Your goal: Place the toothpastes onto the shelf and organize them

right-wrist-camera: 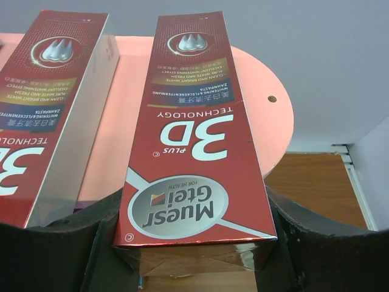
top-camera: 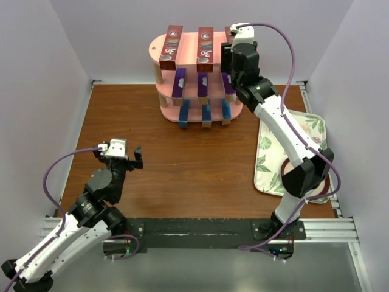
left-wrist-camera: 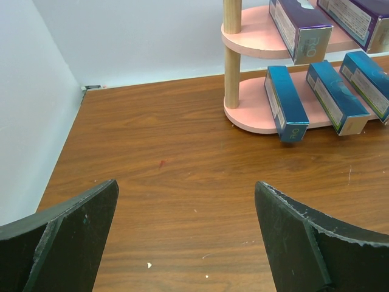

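Observation:
The pink shelf [top-camera: 189, 45] stands at the back of the table. Its top board carries two red toothpastes [top-camera: 171, 44] [top-camera: 205, 47]. A third red carton [right-wrist-camera: 194, 140] lies on the right of the top board [right-wrist-camera: 255, 103], its near end overhanging the edge. My right gripper [right-wrist-camera: 191, 198] [top-camera: 233, 45] is shut on that near end. Purple cartons [top-camera: 179, 82] fill the middle tier and blue ones [top-camera: 183, 113] [left-wrist-camera: 285, 103] the bottom tier. My left gripper [left-wrist-camera: 185, 184] [top-camera: 119, 156] hangs open over bare table at the front left, nothing between its fingers.
A floral tray [top-camera: 285, 152] lies at the right edge, partly under the right arm, with a dark red ring [top-camera: 327, 190] at its near end. White walls close in the left, back and right sides. A wooden post [left-wrist-camera: 231, 55] holds the shelf's left side.

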`<state>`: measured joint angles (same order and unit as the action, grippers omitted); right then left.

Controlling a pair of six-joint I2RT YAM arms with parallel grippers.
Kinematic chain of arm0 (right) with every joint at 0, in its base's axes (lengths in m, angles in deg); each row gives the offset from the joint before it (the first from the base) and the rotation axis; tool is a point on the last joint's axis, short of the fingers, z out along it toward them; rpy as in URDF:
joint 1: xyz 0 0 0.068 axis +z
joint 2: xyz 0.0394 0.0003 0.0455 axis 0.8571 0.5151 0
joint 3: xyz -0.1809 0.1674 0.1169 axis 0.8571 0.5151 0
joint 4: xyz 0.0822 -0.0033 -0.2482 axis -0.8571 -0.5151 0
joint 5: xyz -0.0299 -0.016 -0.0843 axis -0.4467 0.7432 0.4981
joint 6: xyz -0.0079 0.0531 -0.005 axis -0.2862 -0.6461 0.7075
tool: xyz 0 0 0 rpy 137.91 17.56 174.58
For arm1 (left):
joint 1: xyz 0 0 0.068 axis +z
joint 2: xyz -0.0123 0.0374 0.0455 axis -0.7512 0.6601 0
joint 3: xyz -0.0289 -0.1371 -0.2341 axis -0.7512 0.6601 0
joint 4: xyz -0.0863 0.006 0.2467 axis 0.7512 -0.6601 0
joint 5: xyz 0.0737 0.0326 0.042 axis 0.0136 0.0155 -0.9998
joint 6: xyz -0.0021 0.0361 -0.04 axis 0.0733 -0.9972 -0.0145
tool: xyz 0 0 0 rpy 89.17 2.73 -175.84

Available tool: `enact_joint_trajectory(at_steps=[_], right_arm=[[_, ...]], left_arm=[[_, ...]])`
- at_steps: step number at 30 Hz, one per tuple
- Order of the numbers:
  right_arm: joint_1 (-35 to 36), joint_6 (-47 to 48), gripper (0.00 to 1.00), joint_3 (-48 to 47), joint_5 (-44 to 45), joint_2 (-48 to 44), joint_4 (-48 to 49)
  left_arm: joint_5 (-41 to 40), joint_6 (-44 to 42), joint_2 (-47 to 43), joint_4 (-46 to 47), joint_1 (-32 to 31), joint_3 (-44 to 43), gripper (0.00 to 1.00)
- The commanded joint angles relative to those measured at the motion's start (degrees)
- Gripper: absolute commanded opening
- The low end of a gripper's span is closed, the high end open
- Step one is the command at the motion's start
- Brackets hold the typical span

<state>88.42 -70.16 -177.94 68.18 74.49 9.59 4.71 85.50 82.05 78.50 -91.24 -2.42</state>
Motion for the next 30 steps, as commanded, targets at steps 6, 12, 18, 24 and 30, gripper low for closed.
enact_joint_trajectory(at_steps=[6,12,18,24,30], right_arm=[[-1.04,-3.26,0.39,-1.89,0.19,-0.31,2.16],[-1.13,-4.32,0.66,-2.16,-1.04,-0.31,0.76],[-1.13,-4.76,0.84,-0.05,-2.36,-2.59,0.76],[-1.13,-4.93,0.96,0.83,-3.15,-4.88,0.49],[-1.13,-4.93,0.98,4.16,-5.26,-11.37,1.37]], left_arm=[[1.16,-0.38,0.53,2.49,-0.08,0.43,1.00],[1.51,-0.38,0.97,2.67,-0.08,0.52,1.00],[1.95,-0.38,1.06,2.76,-0.08,0.52,0.99],[2.12,-0.47,1.24,2.76,-0.08,0.52,0.99],[1.42,-0.46,0.88,2.76,-0.08,0.52,0.99]])
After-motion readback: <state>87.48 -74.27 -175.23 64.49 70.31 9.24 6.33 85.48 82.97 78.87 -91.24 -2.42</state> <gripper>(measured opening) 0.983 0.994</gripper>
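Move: My right hand still pinches the near end of the third red toothpaste box, which lies on the right end of the top shelf; its middle is about 7 cm ahead of my fingers and 1 cm below. The middle red box sits some 9 cm to the left of it, level with it, the left red box about 20 cm to the left of it. From my left hand the third box is roughly 33 cm ahead, 38 cm right and 14 cm up. I hold my right hand almost in place at the box's near end, rolling it about 5 degrees so its left side rises. Then I spread the fingers from their grip to nearly full width, letting go of the box's sides, and start easing back about 1.5 cm and up about 1 cm, away from it. ##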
